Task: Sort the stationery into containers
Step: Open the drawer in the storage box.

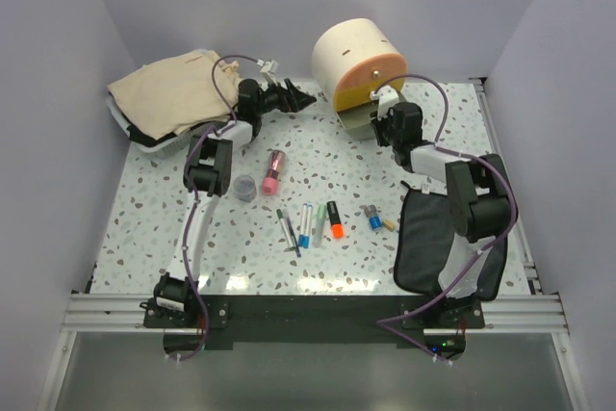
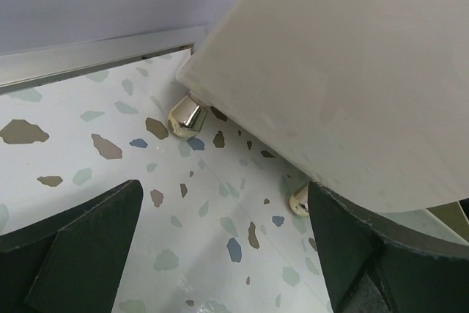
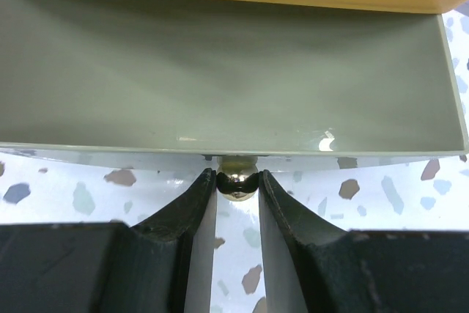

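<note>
The cream cylindrical box (image 1: 356, 50) stands at the back with its orange front (image 1: 373, 76) and a grey-green drawer (image 3: 220, 71) drawn out. In the right wrist view my right gripper (image 3: 238, 182) is shut on the drawer's small gold knob (image 3: 238, 178). My left gripper (image 2: 227, 247) is open, low over the table beside the box (image 2: 352, 71) and its gold feet (image 2: 185, 116). On the table lie the pens (image 1: 306, 223), highlighter (image 1: 334, 219), pink tube (image 1: 274, 172), grey pot (image 1: 245, 187) and blue and yellow pieces (image 1: 375, 220). The black pouch (image 1: 423, 238) lies flat at the front right.
A cream cloth bag (image 1: 168, 93) is heaped at the back left corner. Aluminium rails run along the right edge (image 1: 500, 161) and the near edge (image 1: 308, 310). Grey walls close in on three sides.
</note>
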`<state>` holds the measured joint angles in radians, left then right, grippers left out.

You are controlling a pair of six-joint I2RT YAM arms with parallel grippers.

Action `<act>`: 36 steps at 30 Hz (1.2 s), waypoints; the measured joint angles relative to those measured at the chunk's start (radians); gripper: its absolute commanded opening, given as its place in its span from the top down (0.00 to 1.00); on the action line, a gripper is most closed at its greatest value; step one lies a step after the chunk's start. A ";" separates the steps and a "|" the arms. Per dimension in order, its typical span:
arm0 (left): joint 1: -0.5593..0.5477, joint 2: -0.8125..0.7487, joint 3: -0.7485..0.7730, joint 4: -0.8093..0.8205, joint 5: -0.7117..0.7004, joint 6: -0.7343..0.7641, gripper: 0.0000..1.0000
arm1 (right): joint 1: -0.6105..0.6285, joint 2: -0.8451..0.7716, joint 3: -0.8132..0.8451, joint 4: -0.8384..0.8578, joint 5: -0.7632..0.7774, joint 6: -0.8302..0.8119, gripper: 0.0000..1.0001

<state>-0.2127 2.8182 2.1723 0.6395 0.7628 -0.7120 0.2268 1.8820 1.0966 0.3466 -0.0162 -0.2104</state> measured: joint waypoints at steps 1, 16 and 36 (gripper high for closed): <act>0.000 -0.003 -0.002 -0.008 -0.003 0.003 0.00 | 0.000 -0.011 -0.012 -0.005 -0.003 0.000 0.99; -0.005 -0.032 -0.011 -0.105 -0.024 0.055 0.00 | 0.002 -0.092 -0.092 -0.047 -0.029 0.008 0.98; -0.006 -0.338 -0.348 -0.327 -0.064 0.246 0.00 | -0.011 -0.277 -0.107 -0.314 -0.032 0.002 0.33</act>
<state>-0.2188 2.4805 1.8244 0.3122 0.6987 -0.4664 0.2157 1.6054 0.9894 0.0330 -0.0486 -0.2085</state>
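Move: My right fingers are already shut on the knob of the half-open bottom drawer, so the knob sits right at the hand. The storage box's middle is roughly 16 cm farther ahead, 5 cm to the left and 5 cm higher; the yellow drawer's knob is about 9 cm ahead, 2 cm left and 5 cm up. From my left hand, the bottom drawer's knob lies about 8 cm back and 15 cm to the right, at much the same height. Still pinching the knob, my right hand draws the bottom drawer about 4 cm farther back out of the storage box, slowing as it goes. Then I open the fingers, let go of the knob and back off another 3 to 4 cm, rising towards the end. Late on, my open left hand pulls back about 5 cm and slightly left, its fingers tipping down. ##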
